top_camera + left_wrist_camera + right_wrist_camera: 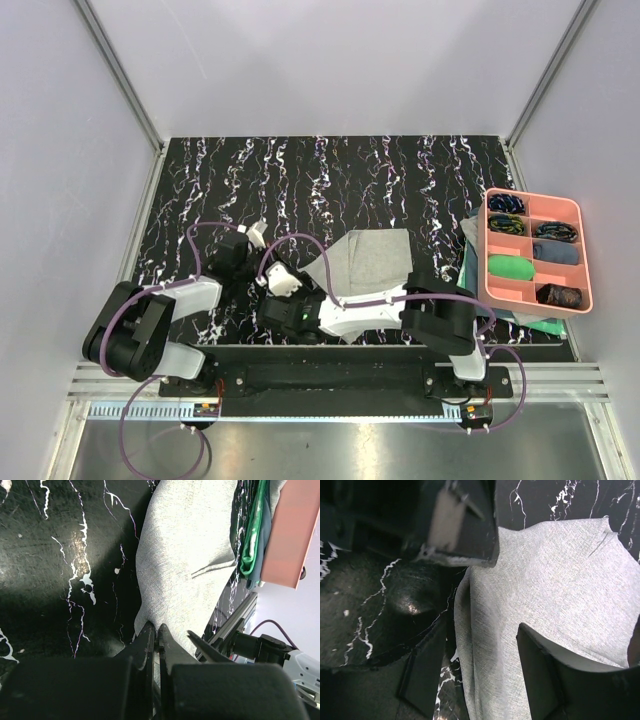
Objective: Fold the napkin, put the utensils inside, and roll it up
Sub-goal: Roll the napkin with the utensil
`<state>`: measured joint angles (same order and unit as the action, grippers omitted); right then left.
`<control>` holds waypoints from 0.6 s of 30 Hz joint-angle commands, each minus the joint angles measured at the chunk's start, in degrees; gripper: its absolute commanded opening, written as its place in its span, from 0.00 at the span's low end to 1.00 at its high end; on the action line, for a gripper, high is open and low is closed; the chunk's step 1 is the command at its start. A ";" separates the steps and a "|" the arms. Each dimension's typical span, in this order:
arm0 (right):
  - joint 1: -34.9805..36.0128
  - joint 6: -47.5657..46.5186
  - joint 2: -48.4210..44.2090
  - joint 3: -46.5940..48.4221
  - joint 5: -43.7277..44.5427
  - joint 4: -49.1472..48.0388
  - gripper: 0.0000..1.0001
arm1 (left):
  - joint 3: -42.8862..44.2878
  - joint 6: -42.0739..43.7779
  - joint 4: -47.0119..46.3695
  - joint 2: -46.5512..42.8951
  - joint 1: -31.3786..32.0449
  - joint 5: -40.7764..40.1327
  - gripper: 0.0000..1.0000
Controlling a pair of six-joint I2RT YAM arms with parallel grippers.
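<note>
The light grey napkin (375, 258) lies on the black marble table, partly folded, with its left corner lifted. My left gripper (156, 628) is shut on that corner, and cloth (190, 550) spreads away beyond the pinched fingertips. In the top view this gripper (288, 282) sits at the napkin's near-left end. Just beside it my right gripper (482, 630) is open, one jaw on each side of a raised fold along the napkin's (560, 580) edge. One of its fingers (200, 644) shows in the left wrist view. The utensils are out of view.
A pink compartment tray (583, 215) with dark and green items stands at the table's right edge. Folded green and teal cloths (540, 322) lie under it, seen again (255, 535) beside the tray (295, 530). The metal rail runs along the near edge.
</note>
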<state>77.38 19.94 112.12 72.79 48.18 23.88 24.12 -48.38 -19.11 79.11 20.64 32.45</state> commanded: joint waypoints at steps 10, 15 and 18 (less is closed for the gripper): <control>2.59 5.02 0.47 -3.45 8.59 -0.06 0.54 | 1.11 -1.54 -3.47 -1.86 -1.04 1.48 0.00; 3.47 6.16 1.88 -3.45 9.29 0.64 0.49 | 1.02 -1.63 -3.56 -1.50 -1.22 1.30 0.00; 3.56 7.12 1.35 -3.80 9.47 1.08 0.37 | 0.76 -1.63 -3.74 -1.51 -1.31 1.22 0.00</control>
<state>80.34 24.05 113.97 69.12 54.11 24.40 24.12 -49.60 -19.35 78.81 19.81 32.82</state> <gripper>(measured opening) 0.429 0.022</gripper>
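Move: The right hand hangs open over the napkin's folded left edge; the stretch it goes for is about 3 cm below, some 2 cm to its right and 1 cm back. The napkin's left corner, already in the left fingers, is about 5 cm ahead and 4 cm left of the right hand. The napkin's near tip lies roughly 12 cm back and 8 cm right of the right hand. From the left hand, that same stretch of fold is around 6 cm back, 6 cm right and 4 cm lower. With the left fingers still pinching the napkin's corner and nearly still, the right hand brings its fingertips down on either side of the folded edge. It travels about 2 cm down, 2 cm to the right and 1 cm back, away from the left hand, tilting slightly while its fingers close by roughly a third of their gap, staying partly open. ##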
